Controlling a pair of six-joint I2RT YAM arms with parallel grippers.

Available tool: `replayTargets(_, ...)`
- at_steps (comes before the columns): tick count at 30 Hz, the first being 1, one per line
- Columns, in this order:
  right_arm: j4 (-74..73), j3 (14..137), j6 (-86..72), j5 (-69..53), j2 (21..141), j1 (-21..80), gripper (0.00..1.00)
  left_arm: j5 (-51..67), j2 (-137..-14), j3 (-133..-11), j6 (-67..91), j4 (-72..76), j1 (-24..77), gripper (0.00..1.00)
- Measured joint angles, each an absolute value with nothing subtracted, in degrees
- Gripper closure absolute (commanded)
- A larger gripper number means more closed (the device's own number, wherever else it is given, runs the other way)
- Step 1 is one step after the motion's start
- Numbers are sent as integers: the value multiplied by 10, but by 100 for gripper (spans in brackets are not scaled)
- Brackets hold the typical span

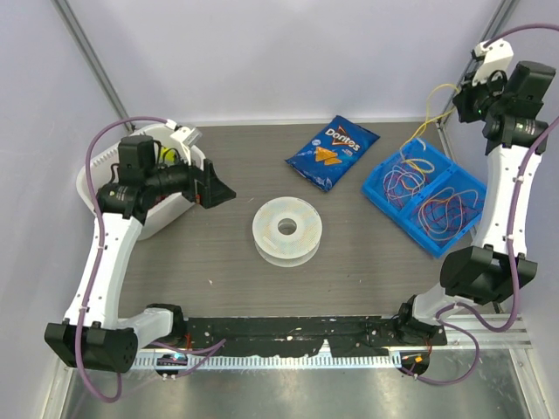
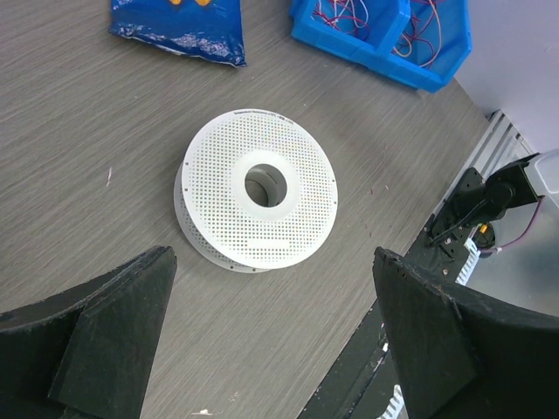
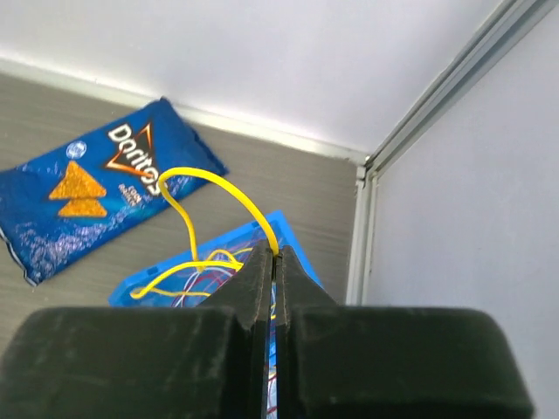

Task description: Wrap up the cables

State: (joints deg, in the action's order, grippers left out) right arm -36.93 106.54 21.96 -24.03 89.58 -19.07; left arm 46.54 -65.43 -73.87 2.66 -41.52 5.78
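Note:
Several thin cables (image 1: 428, 196), white, purple and orange-red, lie in loose loops in a blue two-compartment bin (image 1: 377, 194) at the right of the table. One yellow cable (image 1: 427, 109) rises out of the bin in a loop. My right gripper (image 1: 460, 105) is raised high at the far right corner, shut on it. In the right wrist view the yellow cable (image 3: 229, 188) is pinched at the tips of that gripper (image 3: 276, 253), above the bin (image 3: 301, 262). My left gripper (image 1: 218, 194) hangs open at the left with nothing in it; in its own view the gripper (image 2: 272, 253) looks down on the spool (image 2: 262, 196).
A translucent white round spool (image 1: 287, 230) lies flat mid-table. A blue Doritos bag (image 1: 332, 151) lies behind it. A white basket (image 1: 96, 170) stands at the far left under my left arm. A cage post (image 3: 367, 218) runs close beside my right gripper.

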Motion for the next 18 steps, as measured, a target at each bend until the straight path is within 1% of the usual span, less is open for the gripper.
replayTargets(9,-347,1193,143,-226,895,-194,99,465,-645,-738,30,-406,58,0)
replayTargets(18,-215,1334,-17,-249,908,-194,99,466,-643,-738,46,-398,59,0)
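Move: Below the right hand, which already holds the yellow cable, the blue tray lies some 28 cm down, about 7 cm nearer the base and 1 cm to the right. From that hand, the chip bag is about 6 cm farther out and 24 cm to the left; the white spool lies roughly 15 cm back and 37 cm to the left, both nearly as low as the tray. From the left hand, the tray is about 10 cm ahead, 48 cm to the right and 20 cm down. Hauling the yellow cable higher out of the blue tray, the right hand keeps its shut-fingered hold and rises fast, about 24 cm, drawing back some 4 cm towards the base and easing slightly left late in the lift. Its wrist tips the fingers upward by roughly 35 degrees, so they swing from pointing a little down to pointing above level. ##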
